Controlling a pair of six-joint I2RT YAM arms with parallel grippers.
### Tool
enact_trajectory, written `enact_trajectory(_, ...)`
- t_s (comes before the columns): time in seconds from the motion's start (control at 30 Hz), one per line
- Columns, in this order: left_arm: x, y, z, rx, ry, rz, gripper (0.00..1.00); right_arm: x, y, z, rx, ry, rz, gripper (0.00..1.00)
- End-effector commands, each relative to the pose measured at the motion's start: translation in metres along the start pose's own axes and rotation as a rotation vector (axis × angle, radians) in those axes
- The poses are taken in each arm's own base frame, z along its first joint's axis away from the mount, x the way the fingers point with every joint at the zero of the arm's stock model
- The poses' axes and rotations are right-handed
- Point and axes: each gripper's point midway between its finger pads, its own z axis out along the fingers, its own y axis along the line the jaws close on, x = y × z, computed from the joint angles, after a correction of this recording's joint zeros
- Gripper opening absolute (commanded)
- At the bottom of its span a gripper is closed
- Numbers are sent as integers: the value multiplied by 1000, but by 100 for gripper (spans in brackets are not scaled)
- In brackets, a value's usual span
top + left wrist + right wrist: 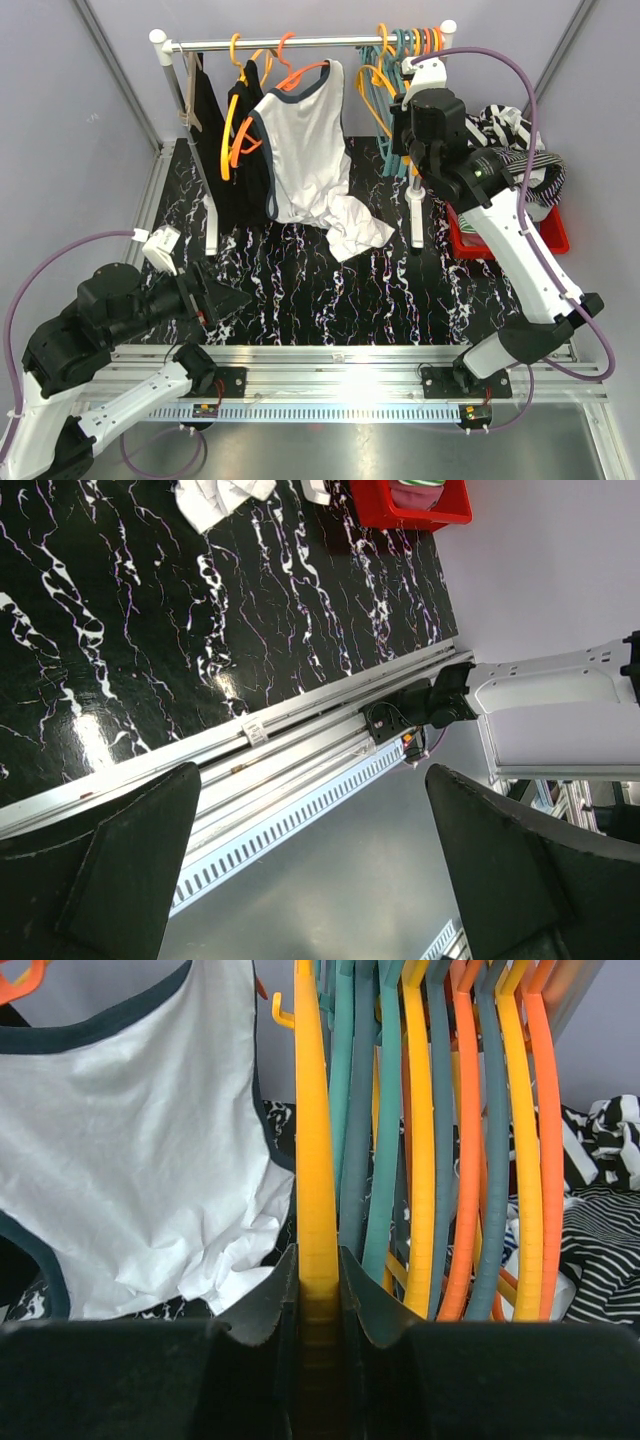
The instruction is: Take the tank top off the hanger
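A white tank top (305, 150) with dark trim hangs on an orange hanger (300, 75) at the middle of the rack rail (300, 43). Its crumpled hem rests on the black marbled table (300, 290). The right wrist view shows the tank top (130, 1160) to the left. My right gripper (402, 135) is up at the rack's right end, shut on a bare yellow hanger (315, 1160) in a bunch of empty hangers, apart from the tank top. My left gripper (225, 300) hangs open and empty (312, 775) over the table's near-left edge.
Black garments (215, 130) hang at the rack's left end. A red bin (555, 235) with striped clothes (510, 130) stands at the right. A white rack post (415, 215) stands beside my right arm. An aluminium rail (340, 355) runs along the near edge.
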Motion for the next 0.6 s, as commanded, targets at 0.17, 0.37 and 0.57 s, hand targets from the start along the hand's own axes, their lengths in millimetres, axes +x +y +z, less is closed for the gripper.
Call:
enact_trajectory(0.17,-14,-7,-3,28,-72,24,99,-11,1,2,25,-36,63,0)
enact_trajectory(0.37,-30,-17,-7,33,-104,71,99,17,17,-13,-82,46,96,30)
enact_trajectory(0.57,-59,-38,-3,37,-135,167,99,48,42,-63,-272,162,148,69)
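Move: On the rail, the spot for the yellow hanger lies about 17 cm ahead of the right hand, 3 cm to its left and 15 cm above; the hand grips the hanger's near end. The green hangers hang some 14 cm ahead, level sideways and 5 cm higher. The white tank top is about 8 cm ahead, 16 cm left and 5 cm lower. From the left hand, that rail spot is roughly 46 cm ahead, 32 cm right, 25 cm up. Letting go of the yellow hanger, the right hand first all but holds still with its grip shut, then opens to over half and draws away from the rail, down about 4.5 cm and back some 3.5 cm, easing left, its fingers tipping down about 10 degrees. The empty, open left hand rises some 3.5 cm towards the end, its fingers tipping up slightly. ##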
